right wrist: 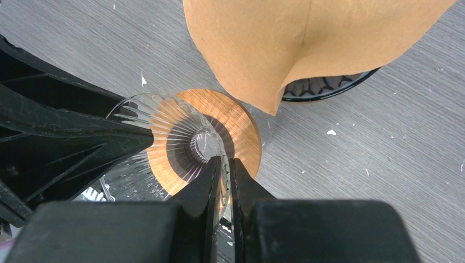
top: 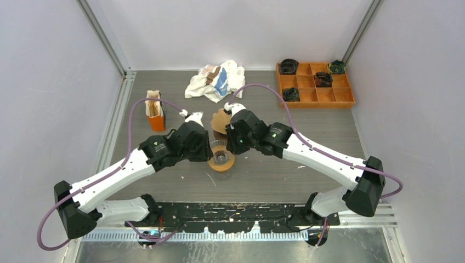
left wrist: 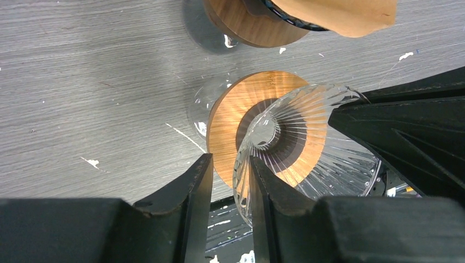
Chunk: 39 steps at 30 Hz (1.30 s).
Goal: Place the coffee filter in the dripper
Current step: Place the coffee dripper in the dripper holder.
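The dripper (top: pixel 222 159) is a ribbed glass cone on a round wooden disc, standing mid-table between both arms. My left gripper (left wrist: pixel 230 161) is open and straddles the dripper's glass rim (left wrist: pixel 241 175), which lies against the right finger. My right gripper (right wrist: pixel 225 161) is shut on the opposite glass rim (right wrist: pixel 226 181). Just beyond the dripper the brown paper coffee filter (right wrist: pixel 285 44) lies free, draped over a black-rimmed object (right wrist: pixel 329 87) on a second wooden base (left wrist: pixel 247 27). From above, the filter (top: pixel 220 119) shows behind my right gripper (top: pixel 231 147); my left gripper (top: pixel 210 149) is beside it.
An orange holder with paper filters (top: pixel 155 112) stands at the left. A crumpled cloth (top: pixel 215 79) lies at the back. An orange compartment tray (top: pixel 314 97) with several black items sits at the back right. White paint flecks mark the grey table.
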Available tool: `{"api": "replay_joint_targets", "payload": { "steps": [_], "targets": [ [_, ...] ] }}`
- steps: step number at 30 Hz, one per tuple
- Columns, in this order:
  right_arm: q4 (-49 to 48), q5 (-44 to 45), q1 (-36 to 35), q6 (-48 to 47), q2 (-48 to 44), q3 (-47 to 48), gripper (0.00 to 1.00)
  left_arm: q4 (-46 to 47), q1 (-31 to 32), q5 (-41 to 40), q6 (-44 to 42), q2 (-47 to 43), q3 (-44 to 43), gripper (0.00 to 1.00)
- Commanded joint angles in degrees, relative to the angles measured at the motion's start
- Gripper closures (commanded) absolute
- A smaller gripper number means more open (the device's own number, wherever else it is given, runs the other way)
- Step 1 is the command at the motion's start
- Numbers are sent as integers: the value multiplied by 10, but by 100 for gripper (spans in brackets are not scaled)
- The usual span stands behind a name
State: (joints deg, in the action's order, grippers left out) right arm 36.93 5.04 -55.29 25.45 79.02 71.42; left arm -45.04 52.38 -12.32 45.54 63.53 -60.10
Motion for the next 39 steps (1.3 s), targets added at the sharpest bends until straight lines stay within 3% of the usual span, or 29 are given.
{"api": "replay_joint_targets", "payload": {
  "steps": [1, 11, 16, 33, 39],
  "targets": [
    [88, 31, 4, -14, 12, -2, 87, -49, 3, -22, -18, -12, -25, 67],
    [91, 36, 14, -11, 13, -21, 86, -43, -4, -33, -19, -37, -37, 45],
    [87, 32, 14, -12, 6, -18, 78, -37, -12, -29, -19, -55, -35, 32],
    [71, 23, 14, -17, -22, 29, 53, -32, -86, 16, -33, -101, -21, 22],
    [67, 23, 15, -16, -29, 46, 48, -36, -116, 31, -42, -110, -16, 21]
  ]
}}
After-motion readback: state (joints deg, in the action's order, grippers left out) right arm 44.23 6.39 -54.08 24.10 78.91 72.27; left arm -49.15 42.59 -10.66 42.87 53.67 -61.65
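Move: Between the two hands, the clear coffee dripper's middle lies about 4 cm to the right of the left hand, 1 cm ahead and 3 cm below; its rim is between the left fingers, already partly open. From the right hand, still closed on the opposite rim, the dripper is 4 cm left, 1 cm back and 3 cm lower. The dripper holder is right under the dripper, about 7 cm below both hands. The blue dripper with the paper filter stands some 10 cm beyond the clear one. Backing off the dripper's left rim, the left hand spreads its fingers wide and goes about 5 cm left and 4 cm up, clear of the glass. The right hand keeps its hold at first, then shifts nearly 3 cm right and a little down, taking the dripper and holder along while its fingers open to about half around the rim. ##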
